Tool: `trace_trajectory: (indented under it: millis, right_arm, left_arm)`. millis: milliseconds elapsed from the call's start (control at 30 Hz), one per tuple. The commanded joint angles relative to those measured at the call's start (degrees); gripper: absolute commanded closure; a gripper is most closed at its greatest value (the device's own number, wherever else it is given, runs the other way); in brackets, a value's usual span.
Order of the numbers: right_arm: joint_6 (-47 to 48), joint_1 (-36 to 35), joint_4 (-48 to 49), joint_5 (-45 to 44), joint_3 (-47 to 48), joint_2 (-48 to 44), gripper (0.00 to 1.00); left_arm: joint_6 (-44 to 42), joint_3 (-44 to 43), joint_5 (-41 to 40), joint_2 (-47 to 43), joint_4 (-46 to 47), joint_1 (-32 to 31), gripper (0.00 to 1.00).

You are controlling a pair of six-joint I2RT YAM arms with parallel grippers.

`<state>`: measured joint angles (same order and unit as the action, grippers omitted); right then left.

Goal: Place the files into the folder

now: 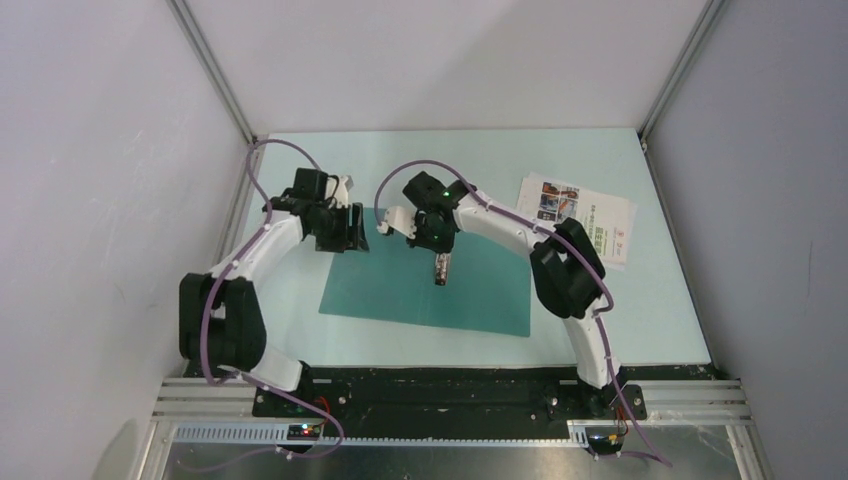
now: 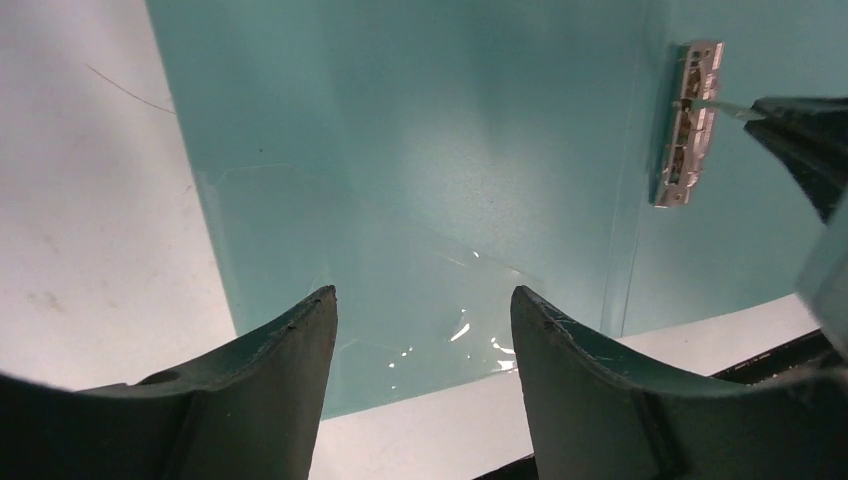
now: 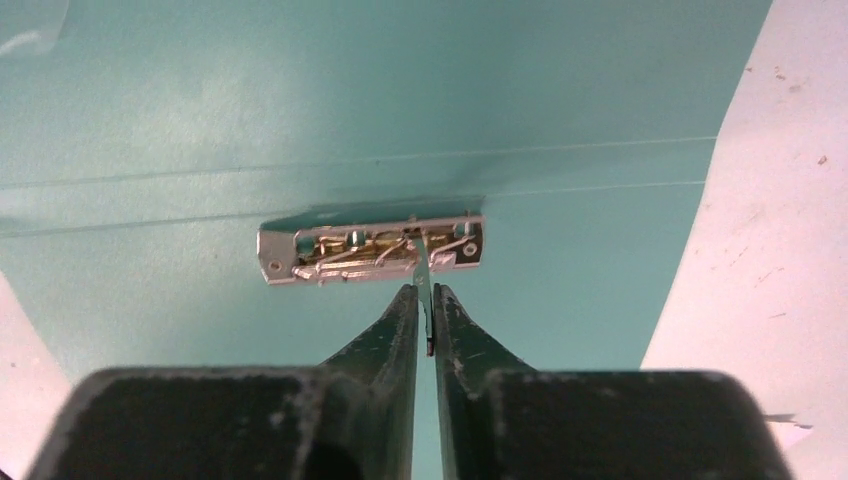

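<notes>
The teal-green folder [image 1: 480, 290] lies flat and open on the table, with its small metal clip [image 3: 370, 252] along the inner spine. My right gripper [image 3: 424, 290] points down at the clip and is shut on the clip's thin raised metal lever [image 3: 421, 262]. The left wrist view shows the clip [image 2: 688, 122] with a dark right fingertip [image 2: 800, 130] at it. My left gripper [image 2: 423, 292] hovers open over the folder's left half [image 2: 450, 150], holding nothing; a glossy clear layer shows beneath it. The files [image 1: 577, 217] lie at the back right, off the folder, brochure page on top.
Pale table surface [image 1: 660, 310] surrounds the folder, with white walls and metal frame posts [image 1: 215, 70] on three sides. A black rail [image 1: 440, 385] carrying the arm bases runs along the near edge. Purple cables loop over both arms.
</notes>
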<state>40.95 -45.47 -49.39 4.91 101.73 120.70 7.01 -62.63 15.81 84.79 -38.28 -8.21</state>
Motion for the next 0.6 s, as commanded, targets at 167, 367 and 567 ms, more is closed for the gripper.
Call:
trace_trajectory:
  millis: [167,367,567]
  right_arm:
    - [4.63,5.99,-3.06,-3.60,15.28,10.34,0.60]
    - [7.03,9.35,4.06,-2.14,17.52,12.02,0.51]
    - [-3.35,12.74,-0.55,6.35,28.21,10.26,0.45]
  left_arm:
    - [0.54,-1.59,5.54,6.41,0.67,2.46,0.31]
    - [-1.30,-1.54,3.95,5.02,0.49,2.71,0.31]
    - [-3.57,-2.78,5.50,3.40,-0.04,2.80,0.30]
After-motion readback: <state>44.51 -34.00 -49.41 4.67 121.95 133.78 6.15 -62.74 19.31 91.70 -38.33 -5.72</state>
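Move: My right hand still pinches the upright lever of the folder's metal clip. The clip's middle is about 4 cm below, 3 cm back and 1 cm left. The open folder's middle is 3 cm back and 4 cm left, some 5 cm down. The files lie roughly 32 cm to the right and 10 cm ahead. From my left hand the clip is about 19 cm right, nearly level fore and aft, 8 cm below. I open my right fingers to about half, letting go of the lever, and swing the hand forward some 12 cm, away from the clip to the folder's far edge, drifting a little right, dipping slightly and then lifting. My left hand, still open, sinks about 3.5 cm over the folder's left cover, then holds there. ##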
